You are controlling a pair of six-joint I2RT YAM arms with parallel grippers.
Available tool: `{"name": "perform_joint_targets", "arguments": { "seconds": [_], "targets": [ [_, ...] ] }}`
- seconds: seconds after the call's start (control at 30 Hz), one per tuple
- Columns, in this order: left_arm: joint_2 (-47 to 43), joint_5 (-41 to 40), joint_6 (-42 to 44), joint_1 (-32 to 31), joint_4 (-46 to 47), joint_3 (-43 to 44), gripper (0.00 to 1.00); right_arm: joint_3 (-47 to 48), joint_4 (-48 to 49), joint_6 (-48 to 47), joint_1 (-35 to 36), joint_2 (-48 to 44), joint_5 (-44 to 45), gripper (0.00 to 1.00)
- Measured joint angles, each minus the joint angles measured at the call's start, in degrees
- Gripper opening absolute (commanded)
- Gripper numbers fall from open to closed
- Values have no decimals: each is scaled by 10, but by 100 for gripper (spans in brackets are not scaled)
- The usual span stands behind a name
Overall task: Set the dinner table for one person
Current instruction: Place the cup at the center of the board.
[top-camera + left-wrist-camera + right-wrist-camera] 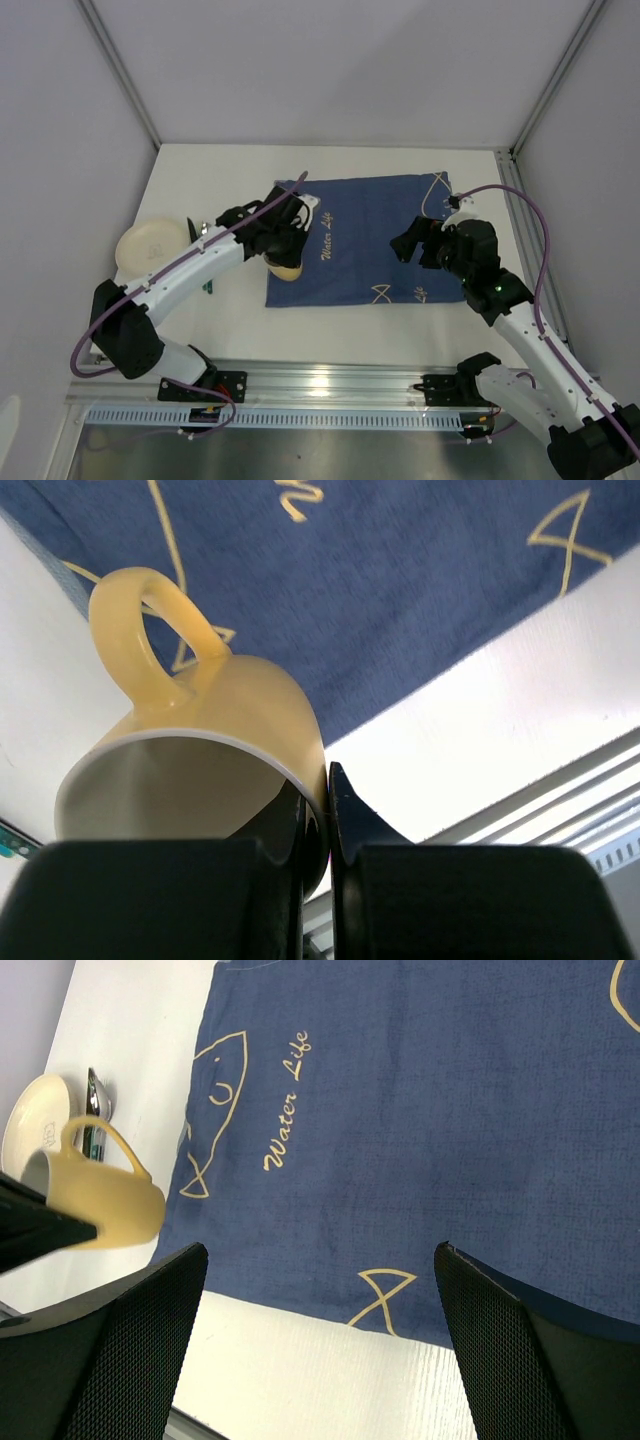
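A yellow mug hangs tilted over the near left corner of the dark blue cloth on the white dinner table. My left gripper is shut on the mug's wall. In the left wrist view one finger sits inside the mug and the other outside, the left gripper pinching the rim with the handle pointing away. My right gripper stands open above the cloth's near edge, with nothing between its fingers. From the right wrist view the mug shows at the left.
A cream plate lies on the table left of the cloth, with a metal spoon beside it. A small green item lies near the left arm. Aluminium rails run along the near edge.
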Motion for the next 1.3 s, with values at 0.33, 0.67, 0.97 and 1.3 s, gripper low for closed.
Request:
{"name": "perform_joint_targets", "arguments": {
  "seconds": [0.33,0.67,0.97,1.3],
  "targets": [
    [-15,-10,-25,-79,29,-53,1,0,0,5,1,-8,3,99],
    [-1,-67,-34,-89,59,-54,0,-1,-4,10,3,-28,8,99],
    [32,-107,-46,1,73,-47,0,-3,-8,13,4,-34,9,99],
    [209,-108,-59,206,75,158,0,-4,-12,13,5,-37,7,100]
  ]
}}
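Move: The left hand holds the yellow cup by its rim, about 14 cm above the near-left part of the blue cloth. The cloth's centre lies some 15 cm ahead and 25 cm to its right; the stitched fish is about 15 cm straight ahead, the spoon 8 cm ahead and 23 cm left, the plate 13 cm ahead and 41 cm left. From the idle right hand, the cloth's centre is about 11 cm ahead, 14 cm left and 20 cm below. With its fingers keeping their pinch on the cup's rim, the left hand first eases back and to the right by some 5 cm, sinking a little, and nearly halts over the near-left corner of the cloth. It then swings quickly forward and left, some 20 cm forward and 13 cm left, away from the cloth's centre and out past the cloth's left edge at about the same height, the wrist turning counter-clockwise by some 35 degrees. ##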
